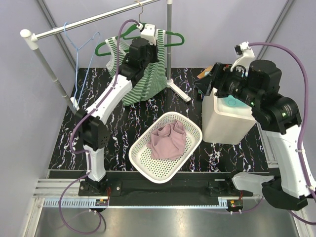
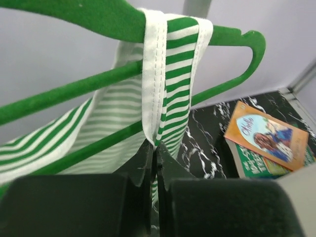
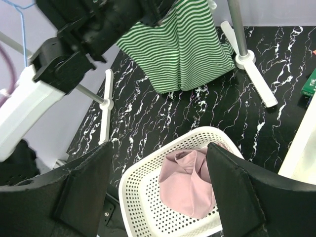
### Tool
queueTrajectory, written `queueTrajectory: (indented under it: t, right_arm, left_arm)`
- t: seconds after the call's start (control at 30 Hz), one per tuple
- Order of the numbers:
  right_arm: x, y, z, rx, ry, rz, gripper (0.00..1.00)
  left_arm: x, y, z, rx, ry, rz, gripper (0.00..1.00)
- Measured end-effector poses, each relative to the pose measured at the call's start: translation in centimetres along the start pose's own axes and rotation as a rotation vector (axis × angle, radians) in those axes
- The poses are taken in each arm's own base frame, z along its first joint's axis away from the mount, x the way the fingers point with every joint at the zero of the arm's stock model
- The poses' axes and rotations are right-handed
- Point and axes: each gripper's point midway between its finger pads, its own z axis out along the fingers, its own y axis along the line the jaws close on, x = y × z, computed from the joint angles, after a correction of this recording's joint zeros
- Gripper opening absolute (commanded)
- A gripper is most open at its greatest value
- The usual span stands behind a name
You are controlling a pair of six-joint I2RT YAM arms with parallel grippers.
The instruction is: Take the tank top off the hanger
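A green-and-white striped tank top (image 1: pixel 148 81) hangs on a green hanger (image 1: pixel 173 37) from the rail at the back. In the left wrist view its right strap (image 2: pixel 170 74) loops over the hanger's shoulder (image 2: pixel 98 17). My left gripper (image 2: pixel 154 148) is raised to the hanger and shut, with the strap's lower part pinched between its tips. From above, the left gripper (image 1: pixel 146 39) sits against the top's upper middle. My right gripper (image 3: pixel 160 148) stands open and empty to the right (image 1: pixel 205 86), high above the basket, apart from the top (image 3: pixel 185 49).
A white perforated basket (image 1: pixel 140 160) holding a pink cloth (image 1: pixel 168 140) sits on the marbled table's middle. A white bin (image 1: pixel 222 123) stands at the right under my right arm. Books (image 2: pixel 266 133) lie behind it. A light-blue wire hanger (image 1: pixel 81 44) hangs left. The rack's upright pole (image 1: pixel 169 49) stands beside the top.
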Motion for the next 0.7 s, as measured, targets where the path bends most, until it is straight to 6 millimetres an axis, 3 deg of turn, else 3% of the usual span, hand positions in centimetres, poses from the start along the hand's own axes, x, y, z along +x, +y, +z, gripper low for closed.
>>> queueTrajectory:
  t: [0.17, 0.47, 0.7]
  right_arm:
    - [-0.7, -0.4, 2.8, 0.019, 0.021, -0.01, 0.82]
    - [-2.7, -1.1, 10.3, 0.036, 0.047, -0.067, 0.88]
    - [-4.7, -2.6, 15.3, 0.023, 0.038, -0.121, 0.88]
  left_arm:
    - [-0.6, -0.8, -3.6, 0.06, 0.037, -0.037, 0.0]
    - [-4.7, -1.3, -11.2, 0.121, -0.013, -0.097, 0.0]
    - [-3.9, -1.0, -14.2, 0.134, 0.004, -0.104, 0.0]
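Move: The striped tank top's right strap is already pinched in the left fingers, with the green hanger's right end about 9 cm to that hand's right, 2 cm farther out and 4 cm higher. The other strap sits some 15 cm to its left, level with it ahead, and 4 cm up. From the open right hand, that hanger end is about 29 cm ahead, 7 cm left and 6 cm lower; the basket lies about 6 cm ahead, 11 cm left and 40 cm below. The striped tank top's right strap stays gripped as the left hand draws it back some 13 cm, a little to the left and up, dipping slightly at the end, pulling the green hanger along. Meanwhile the right hand, still wide open, reaches forward about 15 cm and slightly left, nearly level, towards the hanger's right end. ##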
